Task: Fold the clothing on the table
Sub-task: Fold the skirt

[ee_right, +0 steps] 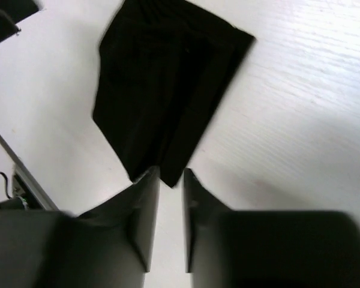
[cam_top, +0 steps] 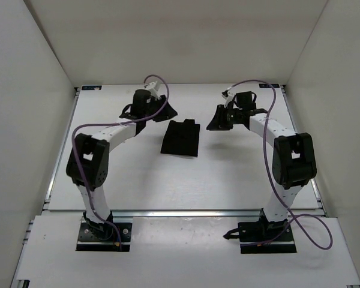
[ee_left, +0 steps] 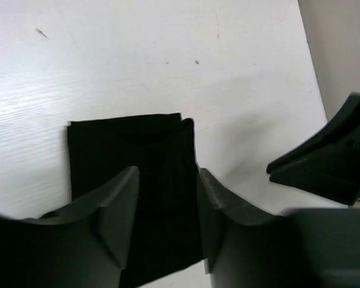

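Observation:
The clothing [cam_top: 181, 138] is a black garment folded into a small flat rectangle on the white table [cam_top: 228, 174], between the two arms. My left gripper [cam_top: 164, 114] hovers at its far left corner. In the left wrist view the left gripper [ee_left: 167, 198] is open, and the clothing [ee_left: 132, 156] lies flat below the wide gap. My right gripper [cam_top: 218, 123] hangs just right of the garment. In the right wrist view the right gripper [ee_right: 171, 180] stands narrowly open with bare table showing in the gap. A corner of the clothing [ee_right: 168, 84] ends just beyond its tips.
White walls [cam_top: 30, 90] enclose the table on the left, back and right. A metal rail [cam_top: 186, 212] runs along the front edge by the arm bases. Purple cables [cam_top: 264, 150] loop off both arms. The right gripper's fingers [ee_left: 330, 159] show at the left wrist view's right edge.

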{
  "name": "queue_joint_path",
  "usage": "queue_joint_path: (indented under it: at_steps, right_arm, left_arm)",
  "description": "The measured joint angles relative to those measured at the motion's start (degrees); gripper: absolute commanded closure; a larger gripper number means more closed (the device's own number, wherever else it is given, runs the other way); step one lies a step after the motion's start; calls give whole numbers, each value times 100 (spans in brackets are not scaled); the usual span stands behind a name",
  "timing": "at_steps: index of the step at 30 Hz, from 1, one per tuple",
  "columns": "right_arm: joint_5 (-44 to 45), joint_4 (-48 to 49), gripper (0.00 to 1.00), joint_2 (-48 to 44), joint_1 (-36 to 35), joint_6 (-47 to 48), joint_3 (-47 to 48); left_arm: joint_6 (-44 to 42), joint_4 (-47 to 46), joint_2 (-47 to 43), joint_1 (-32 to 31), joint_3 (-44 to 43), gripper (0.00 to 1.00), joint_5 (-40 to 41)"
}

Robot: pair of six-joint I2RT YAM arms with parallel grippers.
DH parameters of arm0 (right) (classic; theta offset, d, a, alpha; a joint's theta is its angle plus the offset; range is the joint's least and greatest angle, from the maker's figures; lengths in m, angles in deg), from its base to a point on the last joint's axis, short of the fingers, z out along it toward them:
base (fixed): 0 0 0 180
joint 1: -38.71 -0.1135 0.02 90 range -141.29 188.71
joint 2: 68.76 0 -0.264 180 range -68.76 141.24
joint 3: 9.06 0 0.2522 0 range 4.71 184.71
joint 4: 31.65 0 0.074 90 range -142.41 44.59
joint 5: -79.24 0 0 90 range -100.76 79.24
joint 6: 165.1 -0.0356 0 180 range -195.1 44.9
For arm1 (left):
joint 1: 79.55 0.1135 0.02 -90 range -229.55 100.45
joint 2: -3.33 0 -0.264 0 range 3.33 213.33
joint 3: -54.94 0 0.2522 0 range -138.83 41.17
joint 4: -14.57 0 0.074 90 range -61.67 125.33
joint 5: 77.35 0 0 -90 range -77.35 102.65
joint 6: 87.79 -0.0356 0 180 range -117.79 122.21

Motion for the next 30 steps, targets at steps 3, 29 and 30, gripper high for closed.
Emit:
queue_joint_path:
  at_steps: [3, 29, 30]
  right_arm:
    - [-160, 205, 100, 9, -118, -166, 127]
    - [35, 199, 100, 2785, -951, -535, 2669]
    - [66, 238, 100, 2780, -909, -535, 2601]
  left_arm:
    - [-4, -153, -688, 232, 492, 100, 13]
    - [1163, -1456, -33, -76, 2251, 100, -592]
    - [1137, -1355, 26, -116, 2177, 100, -535]
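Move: The skirt lies folded into a dark square, roughly 18 cm across. Its middle is about 1 cm back of the left hand, 2 cm to its right and 12 cm below, with its near left corner some 10 cm back and 6 cm to the left of that hand. From the right hand the skirt's middle is about 4 cm ahead, 15 cm to the left and 11 cm down, and the middle of its far edge about 14 cm ahead and 12 cm left. The closed fingertips of both hands seem to come down on the skirt, left on its near part, right on its far right part. The left hand shuts, rises briefly while swinging left, then draws back and sinks, ending about 9 cm back and 9 cm lower, tipped some 15 degrees further down. The right shuts, arcs up and left, then forward and down, easing back right last. ##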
